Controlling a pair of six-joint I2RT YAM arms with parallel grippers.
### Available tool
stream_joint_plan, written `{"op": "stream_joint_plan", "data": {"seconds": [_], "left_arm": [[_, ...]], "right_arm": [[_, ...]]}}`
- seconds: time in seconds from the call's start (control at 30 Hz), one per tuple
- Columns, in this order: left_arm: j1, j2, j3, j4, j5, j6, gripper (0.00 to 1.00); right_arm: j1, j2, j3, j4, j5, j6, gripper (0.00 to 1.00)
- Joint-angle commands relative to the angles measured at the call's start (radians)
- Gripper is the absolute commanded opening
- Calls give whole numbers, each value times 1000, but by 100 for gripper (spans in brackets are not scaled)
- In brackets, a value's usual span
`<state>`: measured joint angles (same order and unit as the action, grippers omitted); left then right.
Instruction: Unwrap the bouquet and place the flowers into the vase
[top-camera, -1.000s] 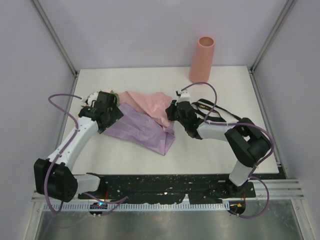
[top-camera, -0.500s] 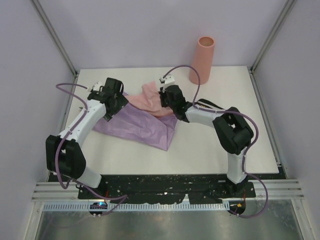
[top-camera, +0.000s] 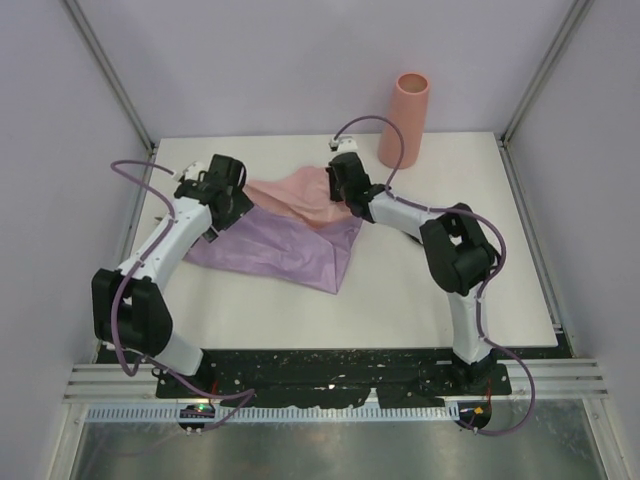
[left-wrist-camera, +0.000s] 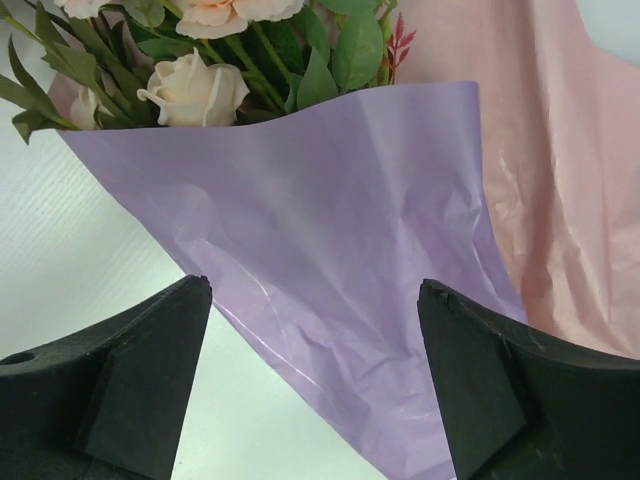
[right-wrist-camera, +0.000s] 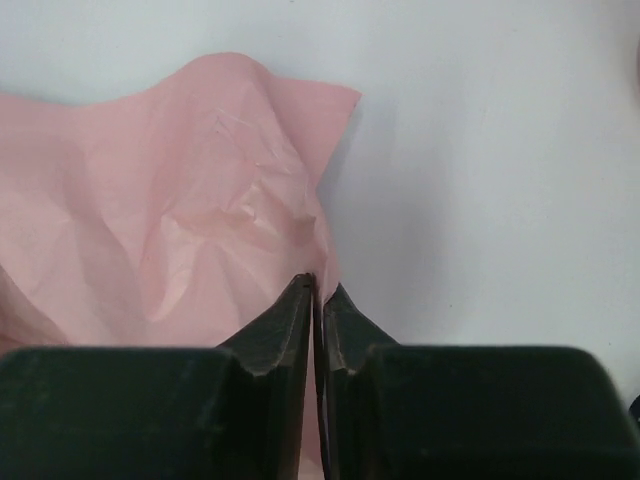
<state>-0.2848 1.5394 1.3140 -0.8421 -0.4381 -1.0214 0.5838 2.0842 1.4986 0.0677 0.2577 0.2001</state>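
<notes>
The bouquet lies loosened at the table's left middle. Its purple paper (top-camera: 290, 248) (left-wrist-camera: 330, 220) is spread flat, and the pink paper (top-camera: 295, 195) (right-wrist-camera: 180, 200) lies over its far side. The flowers (left-wrist-camera: 195, 90), cream and peach roses on leafy stems, poke out past the purple paper's edge in the left wrist view. From above they are hidden under my left gripper (top-camera: 230, 198) (left-wrist-camera: 315, 290), which hovers open over the purple paper. My right gripper (top-camera: 340, 182) (right-wrist-camera: 318, 285) is shut on the pink paper's edge. The salmon-pink vase (top-camera: 405, 120) stands upright at the back right.
The white table (top-camera: 420, 290) is bordered by metal frame posts and lilac walls at the left, right and back. The right arm's elbow (top-camera: 455, 245) reaches across the table's right half. Purple cables loop above both wrists.
My right gripper has drawn the pink paper's edge toward the back, nearer the vase, flattening the sheet. My left arm has swung slightly back and stayed open over the purple paper.
</notes>
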Motion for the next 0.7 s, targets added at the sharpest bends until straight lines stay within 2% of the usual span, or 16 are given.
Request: {"op": "stream_joint_plan", "data": {"seconds": [0.0, 0.03, 0.07, 0.13, 0.27, 0.43, 0.5, 0.57, 0.67], "left_arm": [[51, -90, 24, -46, 77, 115, 90], [67, -111, 8, -37, 131, 156, 90], [85, -134, -10, -28, 175, 205, 91], [108, -186, -45, -23, 222, 277, 92], [116, -320, -116, -23, 208, 377, 92], [116, -505, -222, -6, 323, 539, 91], [115, -596, -301, 35, 387, 592, 91], [116, -688, -378, 96, 427, 607, 91], [115, -826, -501, 205, 471, 604, 93]], "right_arm": [[-32, -38, 52, -46, -55, 6, 33], [-32, -74, 48, -46, -67, -4, 39], [-32, -93, 37, -51, -101, -23, 50], [-32, -151, 40, -98, -141, -43, 60], [-26, -271, -12, -118, -173, -51, 72], [2, -389, -109, -80, -218, -74, 76], [24, -417, -155, -27, -316, -85, 76], [45, -424, -194, 22, -491, -94, 76], [67, -368, -216, 64, -645, -103, 77]]}}
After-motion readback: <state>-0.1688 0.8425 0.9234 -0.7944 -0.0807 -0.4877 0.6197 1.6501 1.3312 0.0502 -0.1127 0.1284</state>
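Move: The right hand holds the outer edge of the pink paper, whose middle lies about 8 cm to its left, 4 cm back and 3 cm below. From it the purple wrap's middle is some 17 cm back and 13 cm left, the flowers 5 cm back and 32 cm left, the vase 8 cm ahead and 16 cm right. The flowers lie about 8 cm ahead of the empty left hand, 10 cm left and 5 cm lower. Letting go of the pink paper's edge, the right fingers open wide; that hand then climbs about 15 cm, drawing back some 9 cm with a little drift left, and turns counter-clockwise. Open throughout, the left hand retreats about 12 cm from the flowers, rising as it turns some 30 degrees clockwise. ##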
